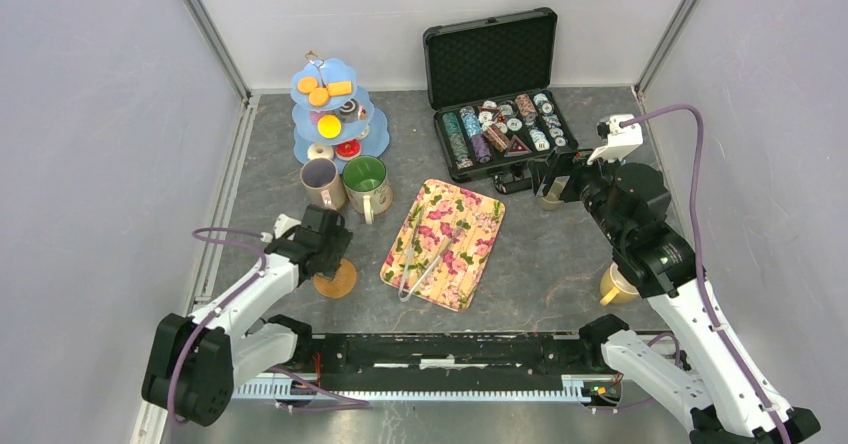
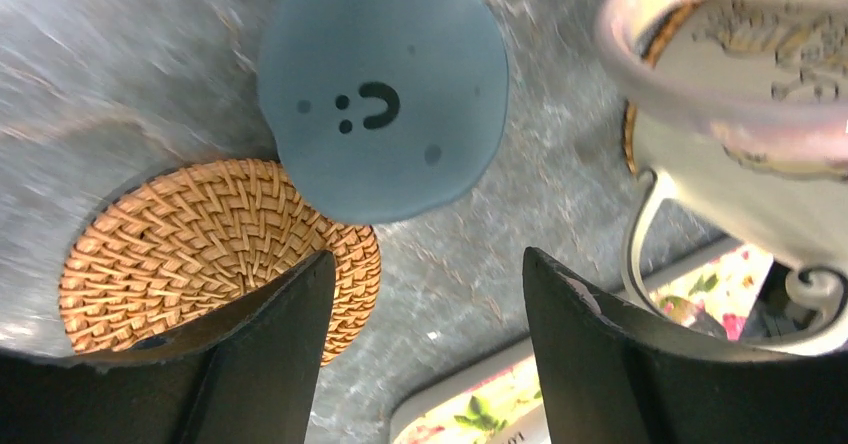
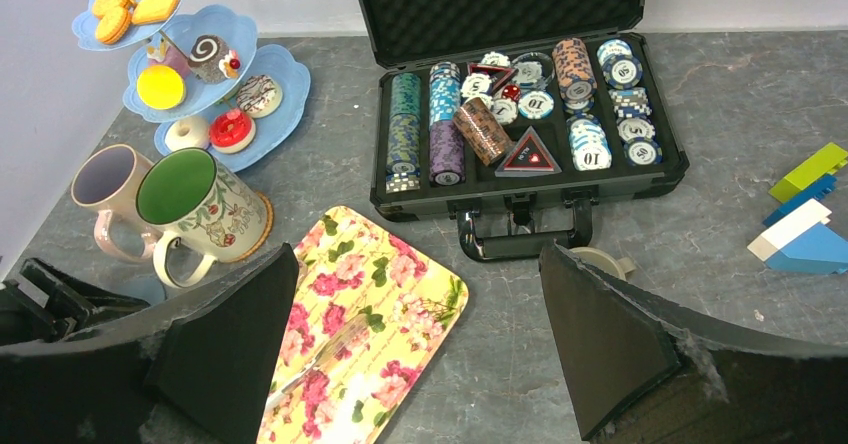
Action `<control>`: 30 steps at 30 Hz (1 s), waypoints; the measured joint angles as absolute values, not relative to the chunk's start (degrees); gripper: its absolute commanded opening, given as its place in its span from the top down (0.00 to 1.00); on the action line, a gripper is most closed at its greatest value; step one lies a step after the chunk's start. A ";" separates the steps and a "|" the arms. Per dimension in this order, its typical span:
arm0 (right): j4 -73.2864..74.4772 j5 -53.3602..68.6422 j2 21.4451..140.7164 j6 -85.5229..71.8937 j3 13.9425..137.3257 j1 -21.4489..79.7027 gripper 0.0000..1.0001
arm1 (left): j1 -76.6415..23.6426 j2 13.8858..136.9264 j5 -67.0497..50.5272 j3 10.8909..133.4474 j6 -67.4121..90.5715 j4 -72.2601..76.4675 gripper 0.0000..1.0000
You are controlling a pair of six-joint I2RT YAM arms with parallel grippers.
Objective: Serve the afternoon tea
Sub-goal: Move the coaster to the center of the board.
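A blue three-tier stand (image 1: 330, 114) holds biscuits, swirl cakes and donuts (image 3: 233, 130). In front of it stand a lilac mug (image 1: 321, 181) and a green-lined mug (image 1: 365, 183), the green one on a woven coaster. My left gripper (image 1: 322, 240) hovers just before the mugs, over another woven coaster (image 1: 336, 280). In its wrist view the left gripper (image 2: 428, 256) is open and empty, with that coaster (image 2: 190, 254) and a blue round mat (image 2: 385, 84) below. My right gripper (image 3: 418, 254) is open and empty above the table by the tray. A yellow mug (image 1: 614, 286) sits beside the right arm.
A floral tray (image 1: 445, 242) with metal tongs (image 1: 428, 249) lies mid-table. An open black case of poker chips (image 1: 497, 114) stands at the back, a cream mug (image 3: 600, 261) by its handle. Building blocks (image 3: 800, 214) lie at the right. Walls close in on both sides.
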State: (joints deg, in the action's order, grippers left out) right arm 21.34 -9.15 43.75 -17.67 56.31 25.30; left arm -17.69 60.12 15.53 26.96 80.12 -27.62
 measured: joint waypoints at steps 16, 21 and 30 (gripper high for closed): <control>21.06 -9.02 43.92 -17.52 55.35 25.39 0.02 | -23.83 48.12 16.91 24.12 81.01 -28.86 0.57; 21.04 -7.79 44.47 -17.50 55.33 25.39 0.02 | -23.31 40.82 19.33 18.81 80.40 -25.10 0.75; 21.65 -6.42 45.34 -17.74 55.24 25.39 0.02 | -21.02 59.75 14.59 16.51 72.97 -2.50 0.91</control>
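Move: The wicker coaster I am working on lies about 6 cm back and 2 cm left of my left hand, some 2 cm below, its rim at my rear fingertip. The blue coaster overlaps it, roughly 6 cm straight left of that hand. The board's centre is about 23 cm right and 1 cm ahead; the green mug stands 12 cm ahead and 6 cm right. From my right hand the wicker coaster is some 44 cm left, 12 cm back, 30 cm below. With my rear fingertip at the wicker coaster's rim, my left hand carries on right about 3 cm, dragging it towards the board. I then lift some 3 cm, easing back left and closing the fingers almost shut while they tip about 15 degrees further forward, and come down again forward and slightly right, to beyond the coaster's far edge, short of the green mug. ##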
